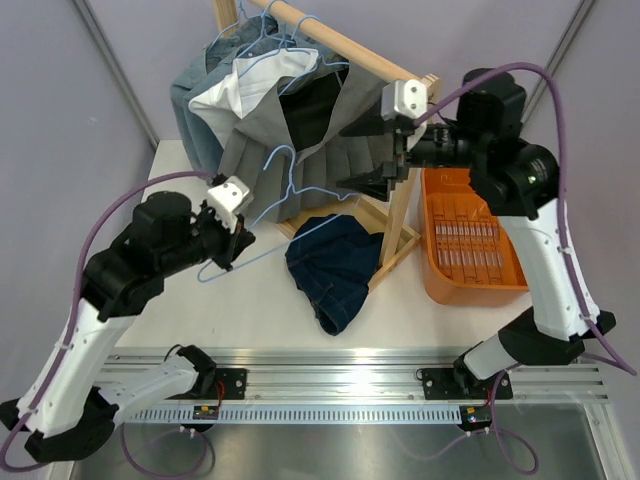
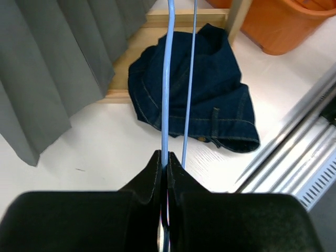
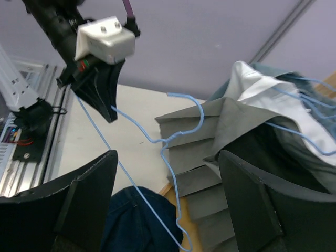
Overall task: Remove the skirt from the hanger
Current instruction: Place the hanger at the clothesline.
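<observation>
The skirt [image 1: 335,268], dark blue denim, lies crumpled on the white table by the foot of the wooden rack, also seen in the left wrist view [image 2: 205,89] and the right wrist view [image 3: 134,220]. A bare light-blue wire hanger [image 1: 290,190] hangs in the air above and left of it, with nothing on it. My left gripper [image 1: 240,245] is shut on the hanger's upper wire. My right gripper [image 1: 372,155] stands open beside the rack, above the skirt, with nothing held; the hanger [image 3: 170,163] shows between its fingers but farther off.
The wooden rack [image 1: 340,40] carries a grey pleated garment [image 1: 330,165] and more clothes on blue hangers. An orange basket [image 1: 470,240] stands at the right. A metal rail [image 1: 320,385] runs along the table's near edge.
</observation>
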Robot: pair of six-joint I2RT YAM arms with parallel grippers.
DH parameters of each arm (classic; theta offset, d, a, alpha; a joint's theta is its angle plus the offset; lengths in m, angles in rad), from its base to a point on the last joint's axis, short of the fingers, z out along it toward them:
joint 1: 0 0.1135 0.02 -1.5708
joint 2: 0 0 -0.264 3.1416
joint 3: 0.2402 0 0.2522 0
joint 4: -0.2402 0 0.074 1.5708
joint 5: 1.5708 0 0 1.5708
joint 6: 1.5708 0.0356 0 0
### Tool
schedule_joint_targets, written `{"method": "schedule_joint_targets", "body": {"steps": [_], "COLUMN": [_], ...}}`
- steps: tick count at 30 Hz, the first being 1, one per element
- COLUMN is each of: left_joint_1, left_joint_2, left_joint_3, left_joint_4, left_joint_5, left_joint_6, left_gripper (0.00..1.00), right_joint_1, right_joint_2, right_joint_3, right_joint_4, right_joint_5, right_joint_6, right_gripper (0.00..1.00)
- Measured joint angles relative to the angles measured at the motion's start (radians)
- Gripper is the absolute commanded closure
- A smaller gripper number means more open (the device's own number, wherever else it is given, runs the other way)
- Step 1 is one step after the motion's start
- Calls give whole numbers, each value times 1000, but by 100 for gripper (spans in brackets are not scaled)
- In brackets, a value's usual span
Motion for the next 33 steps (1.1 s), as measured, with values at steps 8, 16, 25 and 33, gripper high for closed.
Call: {"method": "schedule_joint_targets", "body": {"steps": [8,16,25,33], "left_joint_1": [0,-10,-79,-94], "left_joint_2": [255,472,694,803], "left_joint_3": [151,312,523,642], "left_joint_4": [105,217,278,299], "left_joint_5": [-18,40,53,48], "left_joint_6": [57,76,79,89], "left_gripper": [100,100,100,100], "right_joint_1": [-194,-369,-452,-474], "right_joint_2": [-129,-232,-286,-311], "right_joint_3": [-8,-69,-198,-279], "right_joint_4": [179,410,557,622], "right_joint_5": [23,16,13,8], "right_joint_6": [176,407,566,632], "right_gripper": [15,14,14,14]}}
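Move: Out to the left hand's front right hangs its goal: the near part of the wooden bar, about 22 cm ahead, 28 cm right and some 13 cm higher; this hand already holds the blue hanger by one corner. The grey garment hangs roughly 18 cm ahead and 13 cm right at hand height; the denim skirt lies about 9 cm ahead, 19 cm right, 30 cm below. From the open right hand, that bar spot is around 14 cm ahead, 7 cm right, nearly level. Carrying the bare hanger towards the near part of the bar, the left hand first swings forward, then increasingly to its right, in all about 16 cm forward, 18 cm right and 5 cm up, keeping its pinch and turning slightly clockwise. The right hand, still wide open, clears out rightward about 13 cm and up, tipping its fingers upward and turning clockwise, then sinks slightly. ##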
